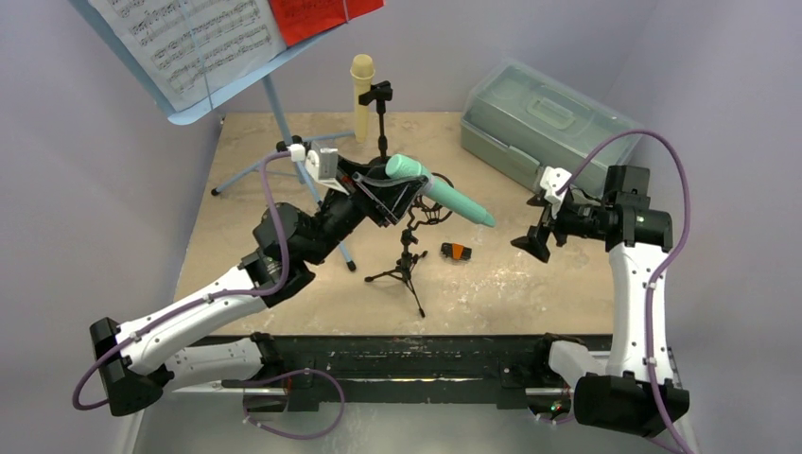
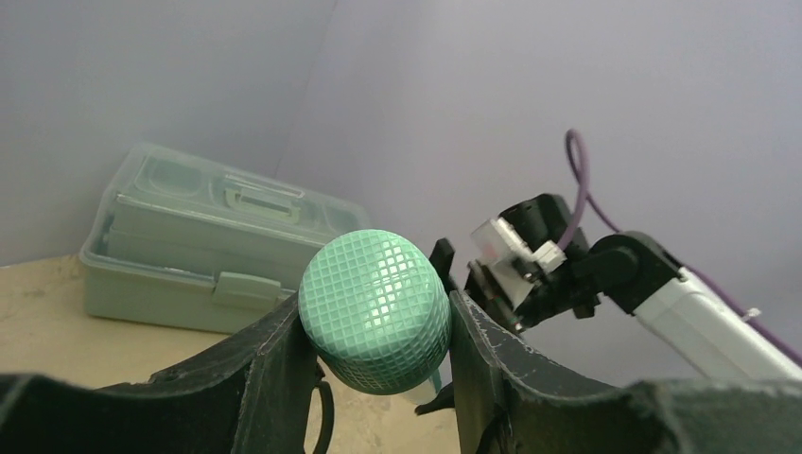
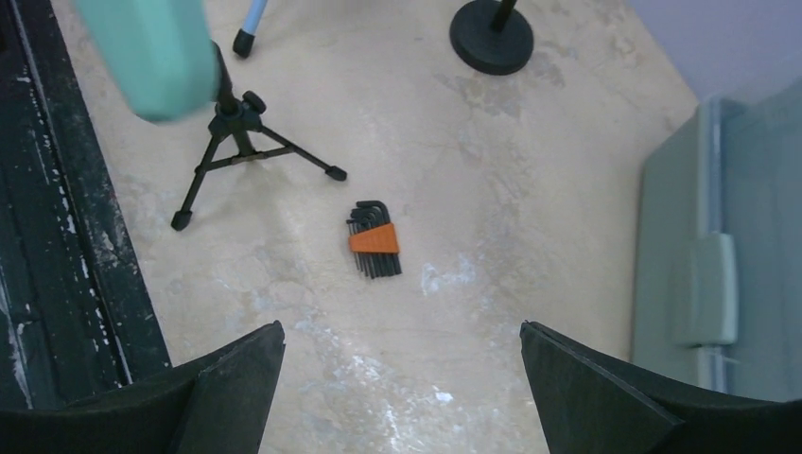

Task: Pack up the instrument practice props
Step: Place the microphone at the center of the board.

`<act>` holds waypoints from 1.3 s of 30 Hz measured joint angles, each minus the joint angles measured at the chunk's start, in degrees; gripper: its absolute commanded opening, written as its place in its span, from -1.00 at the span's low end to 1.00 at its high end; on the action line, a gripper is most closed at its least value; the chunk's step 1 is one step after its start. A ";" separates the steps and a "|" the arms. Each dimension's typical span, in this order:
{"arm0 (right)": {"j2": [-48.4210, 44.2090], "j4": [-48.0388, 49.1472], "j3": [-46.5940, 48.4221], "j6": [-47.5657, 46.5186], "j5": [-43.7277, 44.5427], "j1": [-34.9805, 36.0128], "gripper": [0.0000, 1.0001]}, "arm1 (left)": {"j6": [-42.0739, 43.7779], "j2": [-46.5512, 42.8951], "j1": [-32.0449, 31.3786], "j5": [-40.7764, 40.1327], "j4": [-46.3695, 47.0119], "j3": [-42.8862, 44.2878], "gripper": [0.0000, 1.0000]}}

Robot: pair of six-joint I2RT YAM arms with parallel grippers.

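My left gripper is shut on the mesh head of the teal toy microphone, and its fingers press both sides of that head. The microphone is tilted, handle pointing right and down, just above the small black tripod mic holder. Whether it touches the holder's clip I cannot tell. The cream microphone stands upright in a black holder at the back. The pale-blue sheet-music rack carries white pages and a red page. My right gripper hovers open over bare table.
A translucent grey-green case sits shut at the back right, also at the case's edge. An orange-banded hex key set lies between the tripod and the case. A round black stand base and the rack's blue leg are behind.
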 measured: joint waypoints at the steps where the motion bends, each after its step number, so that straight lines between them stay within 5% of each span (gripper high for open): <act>1: -0.33 -0.90 1.88 0.00 0.46 0.00 0.98 | 0.11 0.57 0.00 -0.11 -0.11 0.07 -1.00; 21: 0.17 -13.09 10.16 -0.42 -9.64 1.25 0.97 | -0.55 16.24 0.17 6.54 6.10 4.59 -1.00; 29: 1.84 -12.44 10.08 -0.42 -10.29 4.11 0.79 | -4.31 20.98 0.17 10.69 10.64 5.33 -1.00; 34: 1.92 -11.67 9.38 -0.42 -10.93 5.22 0.32 | -6.05 21.81 0.17 12.13 12.33 5.33 -1.00; 39: 2.01 -11.08 8.48 -0.02 -11.30 5.57 -0.83 | -7.02 21.86 0.17 12.85 13.44 5.33 -0.92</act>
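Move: My left hand already holds the green microphone by its round head; my open right gripper waits about 25 cm to its right, 3 cm farther out and some 21 cm lower. From my right hand, the microphone's middle is about 18 cm left, 3 cm back and 15 cm up. From that hand the tripod stand is 22 cm left, 4 cm ahead; the hex key set 14 cm left, 7 cm ahead on the table; the box 27 cm ahead, 5 cm right. I carry the microphone about 10 cm to the right and 5 cm down with my left hand, turning it some 15 degrees clockwise and keeping its grip on the head. My right hand comes up to meet it, first rising about 5 cm and drawing back a little, then sliding left some 5 cm with a slight roll; at the end its fingers close and pinch the handle near the tail. ##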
